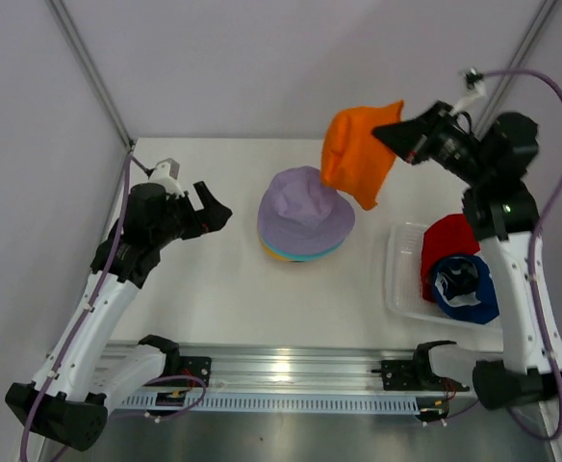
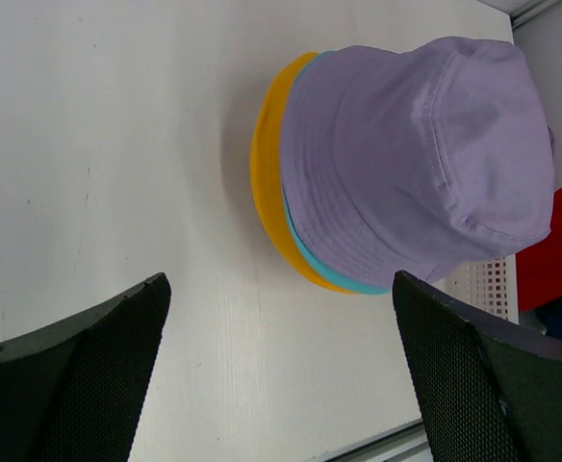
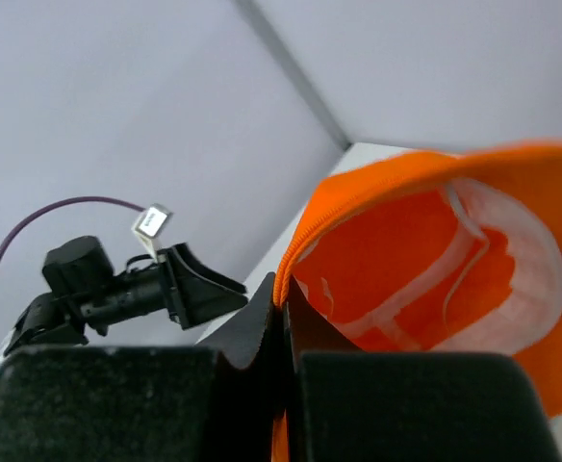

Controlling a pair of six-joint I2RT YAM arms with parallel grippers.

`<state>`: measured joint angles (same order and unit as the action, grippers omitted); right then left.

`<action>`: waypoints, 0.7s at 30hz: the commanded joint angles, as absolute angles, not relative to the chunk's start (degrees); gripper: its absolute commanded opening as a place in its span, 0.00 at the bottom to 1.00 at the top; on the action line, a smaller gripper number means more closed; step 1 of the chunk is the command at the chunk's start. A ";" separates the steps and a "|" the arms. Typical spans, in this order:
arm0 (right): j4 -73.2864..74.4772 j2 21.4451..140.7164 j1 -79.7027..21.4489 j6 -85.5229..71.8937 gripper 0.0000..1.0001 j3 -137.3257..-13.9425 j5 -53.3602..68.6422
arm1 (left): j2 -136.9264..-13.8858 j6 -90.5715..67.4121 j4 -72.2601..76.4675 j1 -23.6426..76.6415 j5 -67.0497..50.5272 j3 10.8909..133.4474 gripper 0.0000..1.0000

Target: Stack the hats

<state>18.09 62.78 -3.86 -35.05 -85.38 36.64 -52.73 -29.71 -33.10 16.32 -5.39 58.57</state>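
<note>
A lavender hat point(image 1: 303, 209) point(image 2: 421, 154) tops a stack in the middle of the table, with a teal brim point(image 2: 334, 272) and a yellow brim point(image 2: 270, 173) showing under it. An orange hat point(image 1: 358, 154) point(image 3: 435, 279) hangs in the air above and to the right of the stack, pinched by its brim in my right gripper point(image 1: 385, 135) point(image 3: 283, 308), which is shut on it. Left of the stack, my left gripper point(image 1: 214, 207) point(image 2: 281, 371) is open, holding nothing. A red hat point(image 1: 449, 243) and a navy blue hat point(image 1: 466, 287) lie in the basket at right.
The white mesh basket point(image 1: 396, 279) stands at the right side of the table by the right arm's base. A metal rail point(image 1: 291, 371) runs along the near edge. Grey walls close in at the back and sides.
</note>
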 commanded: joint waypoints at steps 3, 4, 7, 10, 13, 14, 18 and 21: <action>6.86 82.24 -17.99 -31.65 0.00 -106.54 43.83 | -53.17 -31.55 -30.67 15.47 -7.56 61.17 0.99; 6.94 85.05 -19.41 -31.81 0.00 -110.44 44.81 | -53.09 -31.73 -30.67 15.38 -7.47 61.08 0.99; 5.81 95.51 -23.37 -35.40 0.00 -124.25 47.28 | -52.82 -32.08 -30.67 14.94 -6.16 60.47 0.99; -5.95 102.91 -25.04 -43.48 0.00 -128.49 52.72 | -52.56 -32.52 -31.46 13.37 -4.75 60.12 0.99; -12.83 106.87 -26.01 -51.32 0.00 -127.97 55.45 | -52.03 -34.01 -32.61 10.03 -3.61 59.68 1.00; -12.31 107.66 -26.71 -50.81 0.00 -127.62 57.63 | -51.25 -34.62 -32.61 9.06 -3.69 59.07 0.99; -4.26 111.61 -27.86 -45.38 0.00 -126.04 62.40 | -49.22 -34.98 -31.47 5.11 -4.48 56.96 0.99; 6.53 111.27 -27.25 -37.48 0.00 -123.14 61.44 | -48.43 -34.98 -31.81 4.40 -3.96 56.52 1.00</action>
<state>-1.83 111.09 -27.31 -44.42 -124.29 58.54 -49.80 -33.76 -32.53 5.32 -4.58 57.19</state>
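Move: The right hand, up high with the orange hat pinched by its brim, has the purple-topped hat stack about 13 cm to its left, 8 cm farther out and 34 cm below. In the white bin the red hat lies some 20 cm to that hand's right, level with it fore and aft, and the navy cap about 24 cm right and 11 cm back, both about 42 cm down. From the left hand, the stack is some 19 cm right, 9 cm ahead and 12 cm lower. Keeping its pinch on the orange hat's brim, the right hand sweeps it quickly left, about 22 cm, high across the stack and past its middle, drifting outward a little. It rises some 5 cm, then sinks back to its starting height as the wrist swings roughly 45 degrees counter-clockwise. Late on, the empty left hand draws left, away from the stack, still wide open and turning slightly counter-clockwise. ##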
